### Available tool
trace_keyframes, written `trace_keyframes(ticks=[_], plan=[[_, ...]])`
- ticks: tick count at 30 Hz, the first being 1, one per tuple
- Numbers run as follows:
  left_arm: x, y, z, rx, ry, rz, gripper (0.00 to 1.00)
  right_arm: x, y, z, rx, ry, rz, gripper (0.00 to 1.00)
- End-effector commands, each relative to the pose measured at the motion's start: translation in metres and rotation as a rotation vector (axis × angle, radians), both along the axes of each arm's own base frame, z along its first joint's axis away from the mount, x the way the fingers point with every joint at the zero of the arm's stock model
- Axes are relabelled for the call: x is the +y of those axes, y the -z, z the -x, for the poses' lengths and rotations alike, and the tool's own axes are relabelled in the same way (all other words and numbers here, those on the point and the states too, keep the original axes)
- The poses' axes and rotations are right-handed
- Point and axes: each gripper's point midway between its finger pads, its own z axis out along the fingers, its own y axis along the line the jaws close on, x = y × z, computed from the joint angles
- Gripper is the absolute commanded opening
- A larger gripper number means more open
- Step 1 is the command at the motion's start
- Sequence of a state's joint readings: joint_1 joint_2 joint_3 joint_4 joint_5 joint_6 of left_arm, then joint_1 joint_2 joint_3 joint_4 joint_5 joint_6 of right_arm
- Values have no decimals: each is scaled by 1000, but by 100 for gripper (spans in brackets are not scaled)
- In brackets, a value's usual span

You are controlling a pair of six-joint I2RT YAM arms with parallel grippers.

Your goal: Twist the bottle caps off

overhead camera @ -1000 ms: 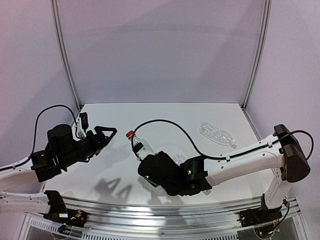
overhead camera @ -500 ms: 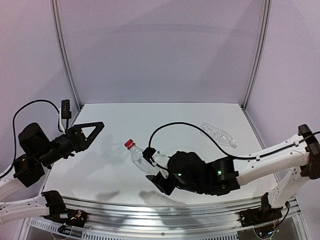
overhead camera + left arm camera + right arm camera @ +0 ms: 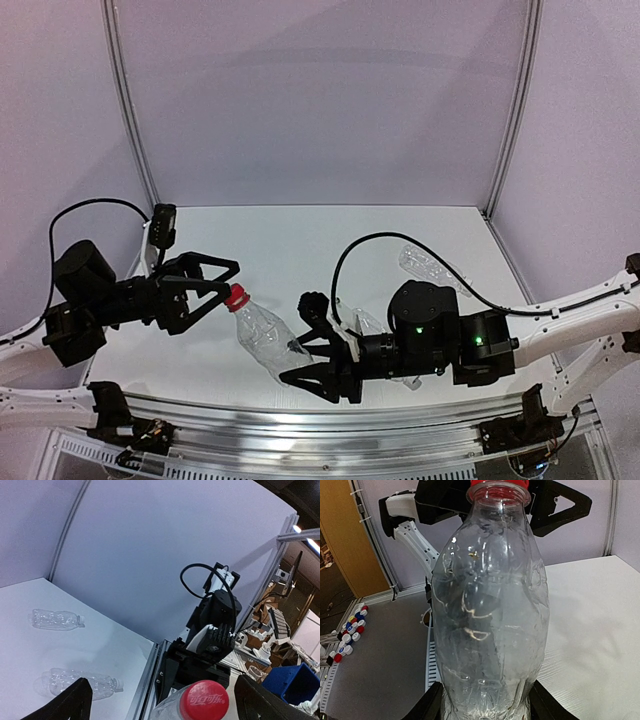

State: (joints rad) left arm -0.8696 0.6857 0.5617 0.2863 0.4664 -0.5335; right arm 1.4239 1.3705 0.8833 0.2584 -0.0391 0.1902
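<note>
A clear plastic bottle (image 3: 262, 335) with a bright red cap (image 3: 236, 296) hangs in the air, tilted up and to the left. My right gripper (image 3: 298, 355) is shut on the bottle's base (image 3: 490, 605), one finger (image 3: 427, 707) on each side. My left gripper (image 3: 212, 297) is open, and the red cap (image 3: 204, 700) stands between its spread fingers (image 3: 75, 702) without touching them. In the right wrist view the cap (image 3: 499, 484) is at the top edge, with the left gripper's black jaws behind it.
Two more clear bottles lie on the white table (image 3: 300, 235): one at the back right (image 3: 432, 268), one behind the right arm (image 3: 370, 322). Several loose coloured caps (image 3: 350, 635) lie off the table's left side. The right arm's cable (image 3: 360, 245) arcs over the table.
The right arm swung the bottle up and left, bringing the red cap to the left gripper. The left gripper opened wide and moved right, so its fingers now flank the cap.
</note>
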Motion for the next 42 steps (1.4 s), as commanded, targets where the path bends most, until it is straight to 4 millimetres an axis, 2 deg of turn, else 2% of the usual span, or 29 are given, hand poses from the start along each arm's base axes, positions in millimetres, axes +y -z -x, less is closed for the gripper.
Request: trace_keyframes(ticks=[1,4,11,22,23,29,33,35,37,42], plan=[[-9,-23,21,-104,74,20,96,0,-3,10,5,-66,-20,0],[-13,-23,24,-112,77,9,90,0,-2,11,6,-72,-19,0],[-16,-22,23,-111,73,3,69,1,-2,12,8,-75,-16,0],[-22,-19,25,-113,93,-13,67,0,-3,11,8,-68,-19,0],[-22,-19,25,-114,92,-13,64,0,-3,11,8,-67,-19,0],[-24,-17,21,-105,67,-32,29,-1,-4,10,7,-63,-21,0],[-27,-16,10,-63,15,-49,23,-3,-5,5,1,-32,-23,0],[-27,-13,-4,0,-66,-64,19,-6,-4,-4,-6,19,-15,0],[-24,-6,-20,77,-177,-87,18,-11,-4,-20,-24,116,-4,0],[8,32,-63,282,-509,-127,20,-34,14,-90,-113,545,135,0]])
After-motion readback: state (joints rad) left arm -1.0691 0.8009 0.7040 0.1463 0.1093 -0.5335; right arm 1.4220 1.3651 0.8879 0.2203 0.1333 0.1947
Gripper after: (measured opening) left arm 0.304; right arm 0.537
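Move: The red cap sits at the open left fingers' tips, about 2 cm back and 2 cm right of that hand, level with it; its bottle's middle lies roughly 8 cm right, 4 cm back and 6 cm lower than the left hand. A clear bottle lies on the table, some 27 cm right, 11 cm ahead and 30 cm below. From the right hand, already gripping the bottle's base, the cap is about 12 cm left, 3 cm ahead and 9 cm up. Left hand eases back-right 3 cm, pinches the red cap, then both hands swing forward about 4 cm. ##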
